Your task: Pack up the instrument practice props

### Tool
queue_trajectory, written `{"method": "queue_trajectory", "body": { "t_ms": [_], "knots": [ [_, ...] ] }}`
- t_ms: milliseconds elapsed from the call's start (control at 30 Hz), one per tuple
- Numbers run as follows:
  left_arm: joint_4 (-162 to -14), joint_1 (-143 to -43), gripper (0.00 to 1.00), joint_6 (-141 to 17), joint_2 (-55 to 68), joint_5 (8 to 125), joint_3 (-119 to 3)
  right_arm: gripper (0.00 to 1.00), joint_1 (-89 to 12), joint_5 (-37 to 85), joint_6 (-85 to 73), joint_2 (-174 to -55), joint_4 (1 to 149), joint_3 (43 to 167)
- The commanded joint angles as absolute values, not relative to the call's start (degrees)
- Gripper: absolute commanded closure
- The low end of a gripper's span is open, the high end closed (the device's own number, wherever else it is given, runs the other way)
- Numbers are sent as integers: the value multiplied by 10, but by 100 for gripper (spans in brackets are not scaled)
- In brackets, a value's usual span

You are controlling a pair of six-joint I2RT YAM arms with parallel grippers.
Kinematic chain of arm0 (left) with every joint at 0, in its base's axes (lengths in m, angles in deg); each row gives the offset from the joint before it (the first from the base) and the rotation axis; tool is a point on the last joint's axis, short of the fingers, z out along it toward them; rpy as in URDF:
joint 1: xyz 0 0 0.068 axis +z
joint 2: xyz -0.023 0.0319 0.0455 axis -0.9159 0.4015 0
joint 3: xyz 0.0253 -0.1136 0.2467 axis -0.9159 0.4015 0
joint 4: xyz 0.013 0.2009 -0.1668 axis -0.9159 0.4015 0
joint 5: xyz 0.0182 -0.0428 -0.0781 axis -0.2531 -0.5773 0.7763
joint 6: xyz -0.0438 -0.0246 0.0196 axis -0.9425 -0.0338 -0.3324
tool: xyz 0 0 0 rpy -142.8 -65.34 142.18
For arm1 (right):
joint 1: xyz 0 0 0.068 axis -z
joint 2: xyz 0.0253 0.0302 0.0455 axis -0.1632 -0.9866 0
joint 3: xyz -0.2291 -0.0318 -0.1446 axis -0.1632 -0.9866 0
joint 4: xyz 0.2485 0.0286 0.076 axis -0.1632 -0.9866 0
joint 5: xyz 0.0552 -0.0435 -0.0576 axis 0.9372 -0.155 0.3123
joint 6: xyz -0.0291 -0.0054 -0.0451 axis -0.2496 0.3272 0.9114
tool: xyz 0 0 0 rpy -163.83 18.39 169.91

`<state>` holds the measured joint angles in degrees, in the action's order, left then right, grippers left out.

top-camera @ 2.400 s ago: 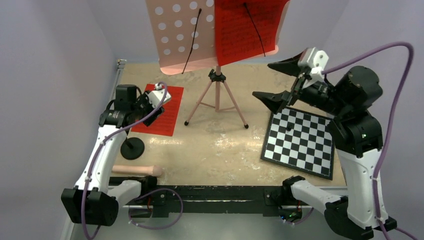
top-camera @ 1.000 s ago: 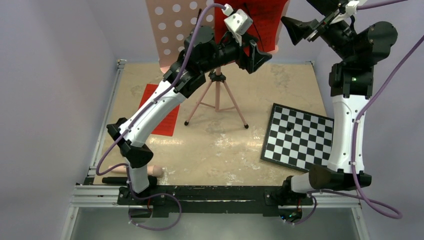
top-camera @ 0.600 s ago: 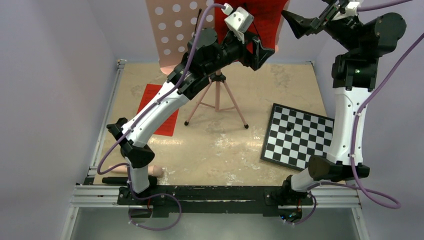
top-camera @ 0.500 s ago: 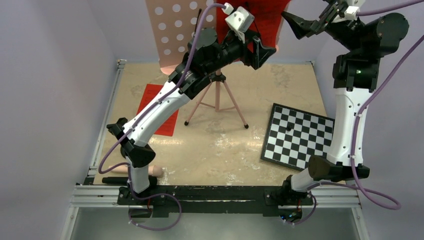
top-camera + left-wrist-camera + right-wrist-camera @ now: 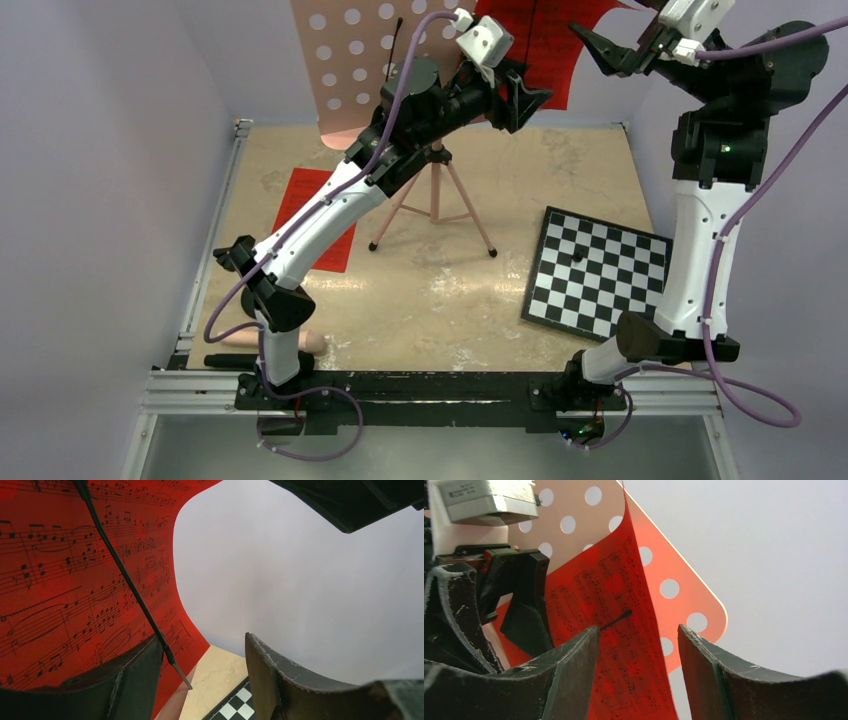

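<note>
The pink music stand (image 5: 345, 70) rises at the back on tripod legs (image 5: 433, 205), its holed desk (image 5: 676, 587) also in the right wrist view. A red sheet-music page (image 5: 548, 55) bends off the desk's right side. My left gripper (image 5: 532, 97) is open at the page's lower corner (image 5: 75, 585), beside the black wire retainer (image 5: 127, 582). My right gripper (image 5: 602, 47) is open, and the page's free edge (image 5: 629, 645) stands between its fingers. A second red page (image 5: 322, 225) lies flat on the table. A pink rod (image 5: 298, 342) lies at the near left.
A black-and-white checkerboard (image 5: 600, 280) lies on the right of the beige table (image 5: 450, 300). Grey walls (image 5: 110, 200) close in the left, back and right. The left arm (image 5: 320, 215) stretches over the tripod, and the right arm (image 5: 700, 230) stands upright at the right.
Both grippers have risen a little at the stand's right edge and the right one has narrowed its jaws. The red page has swung right, off the desk.
</note>
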<state>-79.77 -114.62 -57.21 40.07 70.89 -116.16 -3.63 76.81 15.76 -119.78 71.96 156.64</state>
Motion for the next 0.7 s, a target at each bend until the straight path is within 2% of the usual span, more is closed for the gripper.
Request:
{"method": "queue_trajectory", "body": {
  "t_ms": [0, 100, 267, 433, 533, 667],
  "knots": [
    [-847, -1151, 36, -559, 400, 722, -1161, 40, -35, 724, 212, -1189, 683, 1579],
    [-848, -1150, 37, -560, 397, 723, -1153, 44, -34, 708, 220, -1191, 674, 1579],
    [-848, -1150, 37, -563, 394, 722, -1145, 59, -35, 691, 216, -1192, 690, 1581],
    [-848, -1147, 37, -564, 391, 723, -1137, 80, -35, 672, 218, -1202, 696, 1605],
    [-848, -1143, 37, -564, 388, 725, -1129, 99, -35, 653, 218, -1207, 708, 1617],
    [-866, -1141, 37, -565, 386, 728, -1123, 100, -36, 616, 217, -1221, 724, 1647]
  ]
}}
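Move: The right edge of the red sheet already bends out to the right fingers, about 2 cm ahead of that hand, 1 cm to its left and level with it. Some 5 cm ahead, 9 cm left and 6 cm below the right hand is the clip rod. The rod's middle lies roughly 3 cm ahead of the left hand, 1 cm left and 6 cm up. That sheet edge is about 7 cm right of the left hand and 12 cm above it, neither ahead nor back. The red sheet's free right edge is pinched as the right fingers shut from about two-thirds open. That hand first eases forward and right by a couple of centimetres, then rises about 2.5 cm, turning some 10 degrees clockwise. The left hand sinks about 1.5 cm, its part-open fingers staying beside the clip rod's lower end. ##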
